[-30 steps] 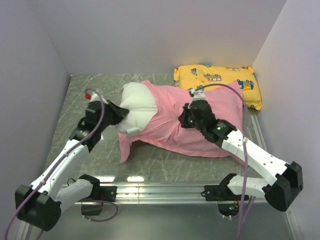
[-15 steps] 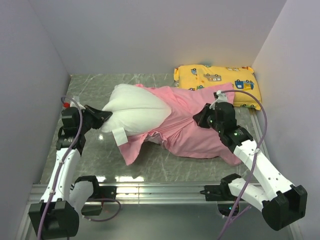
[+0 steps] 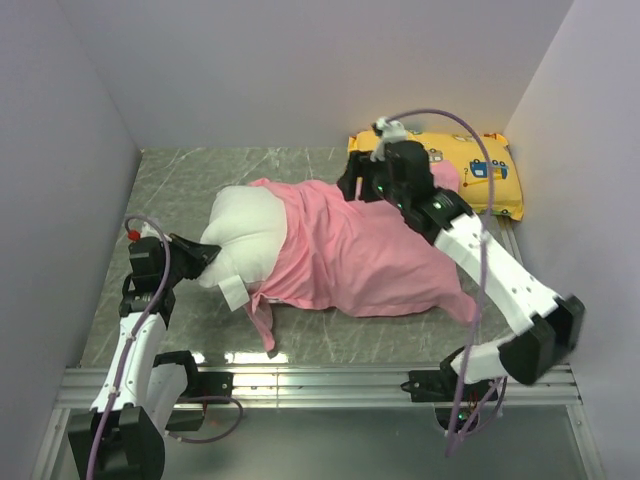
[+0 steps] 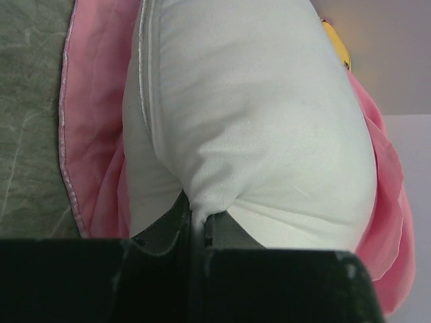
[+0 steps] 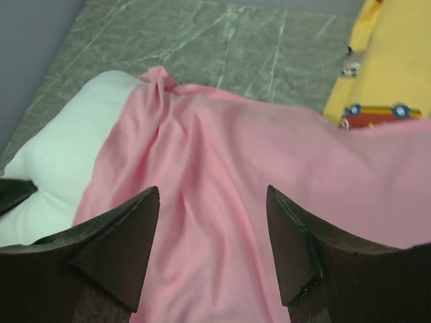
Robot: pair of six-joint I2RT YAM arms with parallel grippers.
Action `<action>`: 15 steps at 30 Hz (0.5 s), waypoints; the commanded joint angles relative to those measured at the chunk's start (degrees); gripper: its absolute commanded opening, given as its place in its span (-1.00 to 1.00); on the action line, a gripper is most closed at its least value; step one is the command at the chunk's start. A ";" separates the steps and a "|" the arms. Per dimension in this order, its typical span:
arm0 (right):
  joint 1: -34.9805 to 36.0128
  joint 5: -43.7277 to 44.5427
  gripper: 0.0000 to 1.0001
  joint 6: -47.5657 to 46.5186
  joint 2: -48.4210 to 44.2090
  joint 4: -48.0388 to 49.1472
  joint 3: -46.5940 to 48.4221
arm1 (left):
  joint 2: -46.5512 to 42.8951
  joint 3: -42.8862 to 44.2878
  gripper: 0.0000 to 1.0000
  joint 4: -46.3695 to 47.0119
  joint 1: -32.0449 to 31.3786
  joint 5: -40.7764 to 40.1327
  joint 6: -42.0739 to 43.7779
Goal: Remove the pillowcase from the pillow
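The white pillow (image 3: 245, 240) lies at the left of the table, its right part still inside the pink pillowcase (image 3: 360, 255), which spreads flat to the right. My left gripper (image 3: 207, 256) is shut on the pillow's near left corner; in the left wrist view the white pillow (image 4: 256, 121) is pinched between the jaws of the left gripper (image 4: 197, 219), with the pillowcase (image 4: 94, 134) edge beside it. My right gripper (image 3: 352, 186) hovers open above the pillowcase's far edge. In the right wrist view the right gripper (image 5: 212, 192) has nothing between its fingers, pillowcase (image 5: 222, 155) below, pillow (image 5: 60, 155) at left.
A yellow cartoon-vehicle pillow (image 3: 480, 165) lies at the back right, right behind my right gripper; the same yellow pillow (image 5: 397, 60) is in the right wrist view. Walls close the table on the left, back and right. A metal rail (image 3: 320, 380) runs along the near edge.
My right gripper has opened, let go of the pillowcase, and risen toward the back by the yellow pillow. The pink fabric has dropped flat. The left gripper keeps its hold on the pillow.
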 commanded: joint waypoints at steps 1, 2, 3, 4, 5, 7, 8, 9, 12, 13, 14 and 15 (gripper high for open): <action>2.09 -1.36 0.44 -5.39 10.94 -5.27 11.47 | -1.20 0.56 -0.91 0.72 0.38 -1.37 2.86; 2.79 -1.45 0.44 -5.92 16.36 -6.33 14.22 | -1.11 0.83 -0.90 0.46 0.38 -1.37 3.13; 3.92 -1.45 0.47 -6.71 19.11 -7.21 16.77 | -0.85 1.27 -0.90 0.11 0.38 -1.37 3.57; 4.37 -1.45 0.49 -6.89 24.54 -9.39 22.19 | -0.50 1.36 -0.90 0.11 0.38 -1.28 3.74; 4.46 -1.37 0.49 -6.98 27.29 -10.81 25.03 | -0.14 1.36 -0.91 0.02 0.30 -1.11 3.92; 4.82 -0.58 0.50 -6.71 35.09 -15.19 32.65 | 0.56 1.36 -0.92 0.28 0.38 -0.84 3.83; 4.73 -0.23 0.50 -6.63 37.40 -16.70 34.70 | 0.74 1.27 -0.94 0.28 0.30 -0.84 3.66; 4.64 1.34 0.48 -6.37 39.51 -18.19 36.29 | 0.91 1.27 -0.95 0.20 0.38 -1.02 3.66; 4.03 4.25 -0.31 -5.23 42.35 -20.49 35.79 | 0.65 1.71 -0.99 -0.51 0.38 -1.98 4.01; 2.72 4.70 -0.56 -4.70 41.65 -17.97 31.60 | 0.13 2.15 -0.99 -1.20 0.30 -2.42 4.01; 1.75 4.61 -0.78 -4.00 39.38 -16.38 29.38 | -0.14 2.41 -0.99 -1.65 0.38 -2.86 4.10; 0.96 4.44 -1.00 -2.68 38.31 -15.23 27.54 | -0.40 2.85 -0.99 -2.00 0.38 -3.56 4.27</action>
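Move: The patch of pillowcase I want, near its far edge, lies about 9 cm ahead of my right hand, 9 cm to its left and 17 cm below. From that patch, the bare white pillow's middle is some 16 cm to the left and 8 cm nearer; the yellow pillow's middle is about 28 cm to the right of the patch and 8 cm farther out. From my left hand, the patch is roughly 14 cm ahead, 24 cm to the right and slightly lower. My open right hand swoops down about 17 cm while reaching forward and left some 9 cm each way, level at first and then steeply, tipping its fingers down some 20 degrees with its left side dropping. At the bottom it shuts on a fold of the pillowcase and pinches it, while my left hand stays put and keeps its grip on the white pillow's end. ##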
